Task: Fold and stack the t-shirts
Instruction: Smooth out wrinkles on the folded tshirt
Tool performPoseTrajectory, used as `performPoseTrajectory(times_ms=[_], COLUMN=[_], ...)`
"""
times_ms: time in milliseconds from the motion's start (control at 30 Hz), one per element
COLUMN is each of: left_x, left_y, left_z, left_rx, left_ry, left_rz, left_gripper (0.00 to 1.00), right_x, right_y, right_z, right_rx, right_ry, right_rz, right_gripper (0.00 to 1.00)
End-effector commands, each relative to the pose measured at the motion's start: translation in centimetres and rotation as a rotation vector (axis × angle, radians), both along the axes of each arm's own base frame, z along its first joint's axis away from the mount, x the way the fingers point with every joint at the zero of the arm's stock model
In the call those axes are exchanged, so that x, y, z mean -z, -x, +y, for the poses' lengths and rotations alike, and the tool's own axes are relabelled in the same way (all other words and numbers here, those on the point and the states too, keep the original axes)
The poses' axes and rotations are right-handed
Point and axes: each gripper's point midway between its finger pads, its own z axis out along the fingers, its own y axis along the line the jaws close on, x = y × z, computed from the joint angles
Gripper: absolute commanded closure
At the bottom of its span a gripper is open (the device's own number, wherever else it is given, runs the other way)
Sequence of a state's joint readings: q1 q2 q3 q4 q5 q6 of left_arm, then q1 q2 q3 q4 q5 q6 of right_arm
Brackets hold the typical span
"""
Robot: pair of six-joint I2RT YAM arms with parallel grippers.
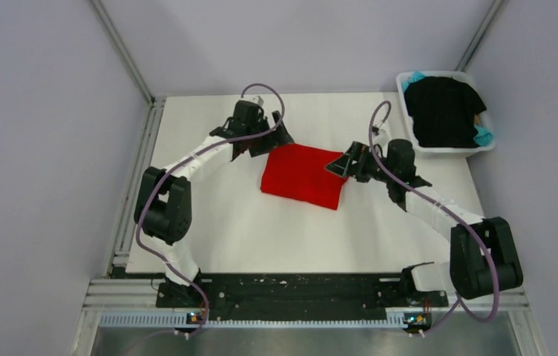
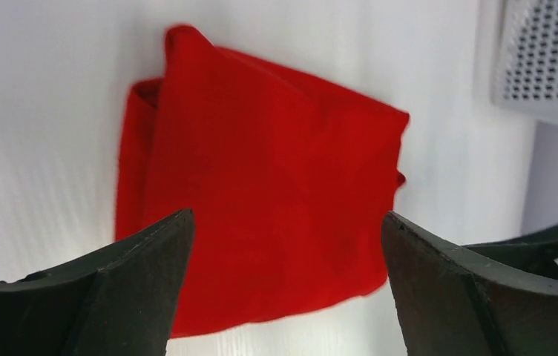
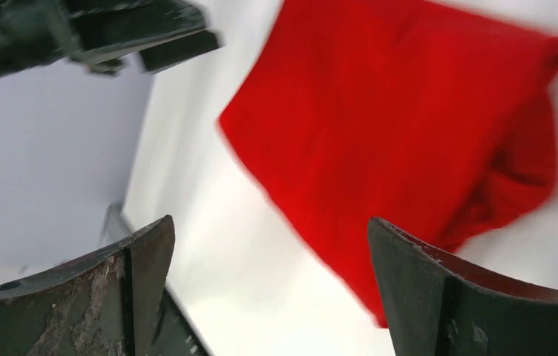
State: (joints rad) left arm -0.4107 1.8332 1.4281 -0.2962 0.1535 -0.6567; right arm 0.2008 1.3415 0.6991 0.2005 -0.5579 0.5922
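Observation:
A bright red t-shirt point(image 1: 302, 176) lies folded into a rough rectangle on the white table, also seen in the left wrist view point(image 2: 261, 170) and the right wrist view point(image 3: 409, 126). My left gripper point(image 1: 280, 138) hovers at its far left corner, fingers wide open point(image 2: 287, 216) with only cloth and table below. At the shirt's right edge my right gripper point(image 1: 340, 167) is open too point(image 3: 272, 220), holding nothing. A black t-shirt point(image 1: 443, 111) fills the white tub, with teal t-shirt cloth point(image 1: 484, 136) peeking out beside it.
The white plastic tub point(image 1: 408, 122) stands at the table's back right corner; its perforated wall point(image 2: 539, 59) shows in the left wrist view. The left arm's gripper point(image 3: 113, 33) appears at the top left of the right wrist view. Grey walls enclose the table.

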Motion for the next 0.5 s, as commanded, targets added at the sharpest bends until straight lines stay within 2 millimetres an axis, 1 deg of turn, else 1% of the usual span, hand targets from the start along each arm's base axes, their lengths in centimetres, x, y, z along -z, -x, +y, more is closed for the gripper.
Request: performPoseTrajectory(times_ms=[0,67,100,200,300,367,467], left_x=[0.1,2.7,4.0,7.5,10.7,11.8,12.8], left_y=[3.5,4.5,4.8,5.7,6.9,8.0,9.3], left_z=[-3.5,-3.3,-3.2,-2.5,-0.9,-0.3,0.6], left_rx=[0.155,0.154,0.147,0.122,0.077,0.066,0.04], left_ry=[0.196,0.185,0.178,0.145,0.068,0.052,0.042], left_rz=[0.046,0.111,0.142,0.223,0.286,0.312,0.33], left_gripper=[0.01,0.01,0.01,0.01,0.01,0.01,0.01], right_x=[-3.8,-2.5,-1.2,4.9,10.1,12.3,14.7], right_y=[4.3,4.4,4.1,2.7,3.1,4.1,5.2], right_z=[6.3,7.3,7.3,5.9,4.5,3.8,2.0], right_rx=[-0.267,-0.278,-0.259,-0.13,-0.063,-0.043,0.029], right_ry=[-0.203,-0.194,-0.185,-0.07,0.024,0.043,0.109], right_rz=[-0.092,-0.07,-0.044,0.08,0.191,0.249,0.303], right_gripper=[0.01,0.01,0.02,0.03,0.04,0.06,0.06])
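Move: The folded t-shirt lies flat between the two open grippers. Its middle is about 8 cm back, 8 cm to the right and 10 cm below the left gripper, and from the right gripper about 11 cm to the left, 2 cm back and 10 cm down. The clothes basket stands well clear, some 28 cm to the right of the right gripper and 15 cm farther out. Bring the left gripper down about 9 cm and back some 6 cm onto the left part of the folded t-shirt. Swing the right gripper left and back first, then sink it about 10 cm onto the right part. Keep both wide open, tip the fingers 10–15 degrees steeper, and set the fingertips on the cloth. ##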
